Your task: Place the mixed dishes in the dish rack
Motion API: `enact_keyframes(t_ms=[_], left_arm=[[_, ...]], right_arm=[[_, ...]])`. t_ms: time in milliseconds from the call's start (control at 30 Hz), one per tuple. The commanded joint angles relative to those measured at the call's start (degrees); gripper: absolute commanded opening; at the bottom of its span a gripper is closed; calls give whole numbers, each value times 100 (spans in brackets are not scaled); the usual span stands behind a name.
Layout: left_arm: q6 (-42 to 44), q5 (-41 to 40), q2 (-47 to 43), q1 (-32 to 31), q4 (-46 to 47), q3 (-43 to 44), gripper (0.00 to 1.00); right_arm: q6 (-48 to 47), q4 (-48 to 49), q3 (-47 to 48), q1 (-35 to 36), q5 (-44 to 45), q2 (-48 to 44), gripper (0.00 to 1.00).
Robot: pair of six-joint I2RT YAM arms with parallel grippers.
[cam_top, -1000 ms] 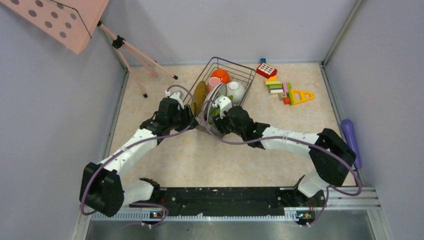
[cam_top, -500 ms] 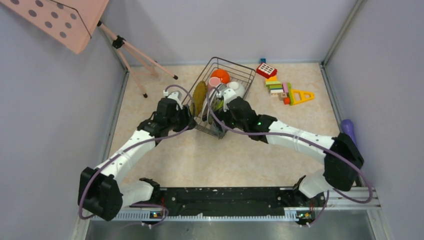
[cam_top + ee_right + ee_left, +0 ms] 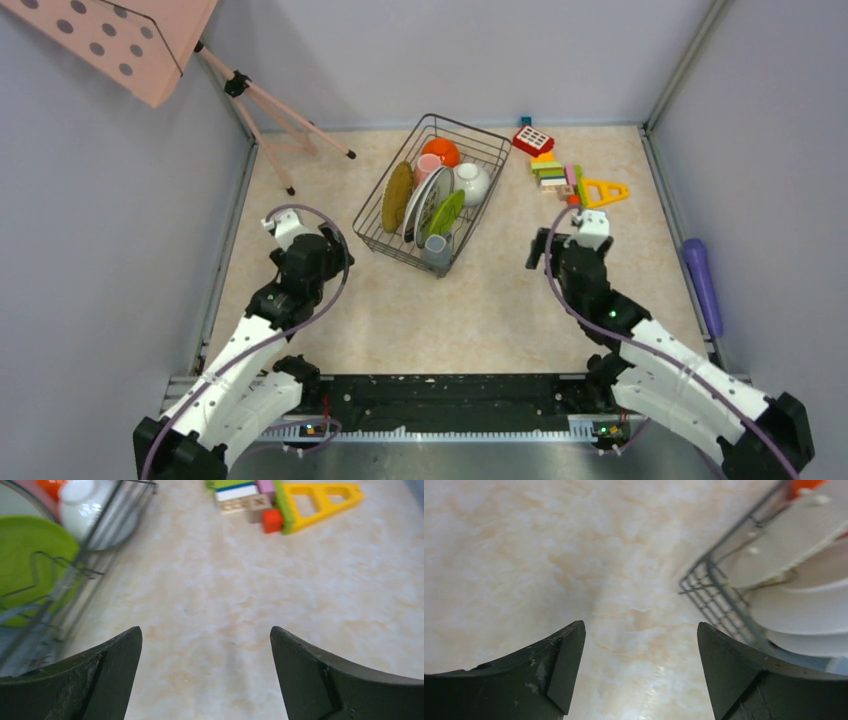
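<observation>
The dish rack (image 3: 470, 135) stands at the back middle of the table, a dark wire basket. In it stand the straw mat (image 3: 397, 196), the white plate (image 3: 422, 200) and the lime-green plate (image 3: 445, 213), all on edge. Behind them are the orange bowl (image 3: 440, 151), the pink cup (image 3: 428, 166) and a whitish bowl (image 3: 472, 183); another cup (image 3: 436, 250) sits at the near corner. My left gripper (image 3: 318, 243) hangs open left of the rack (image 3: 714, 590), holding nothing. My right gripper (image 3: 568, 243) is open to the right of the rack (image 3: 107, 515), empty, the green plate (image 3: 30, 545) at its left.
Colourful toy blocks (image 3: 570, 180) (image 3: 280, 500) and a red toy (image 3: 533, 139) lie right of the rack, also ahead of the right gripper. A pink tripod stand (image 3: 270, 110) fills the back left corner. A purple object (image 3: 700, 275) lies along the right wall.
Both arms have drawn back from the rack toward their own sides and both grippers have opened wide. The plates they were at now stand alone in the rack.
</observation>
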Motion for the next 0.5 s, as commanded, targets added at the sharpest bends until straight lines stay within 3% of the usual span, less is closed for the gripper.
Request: enact_keyframes(t_ms=[0, 133, 200, 333, 467], left_arm=[[-261, -1512, -113, 25, 692, -681, 88], [713, -2416, -208, 25, 2420, -1664, 89], [811, -2844, -219, 33, 2893, -1862, 89], [2313, -2266, -322, 39, 4223, -2206, 88], [3631, -2303, 49, 44, 6175, -2996, 87]], right_arm=[[-638, 1586, -1224, -454, 716, -1196, 97], [-1517, 2236, -1817, -802, 885, -1625, 99], [-1503, 2467, -1970, -1255, 301, -1581, 98], [-1952, 3268, -2181, -1853, -393, -928, 98], [-2193, 4877, -2642, -1987, -199, -131, 99]])
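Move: The dish rack's middle lies some 16 cm ahead and 20 cm to the right of the empty left gripper, about 8 cm lower. From the left gripper the grey mug in the rack's near corner is about 4 cm ahead and 21 cm right, and the brown plate 16 cm ahead and 12 cm right. From the empty right gripper the rack's middle is about 16 cm ahead and 24 cm left, the mug 3 cm ahead and 23 cm left, the toy blocks 21 cm ahead and 5 cm right. Draw both empty, wide-open grippers apart, away from the loaded rack. Take the right one about 11 cm to the right, sinking a little, turning some 15 degrees clockwise and tipping its fingers up; swing the left one about 7 cm left and down, then let it rise slightly, rolling its left side up some 20 degrees with a small counter-clockwise turn. Touch nothing. ##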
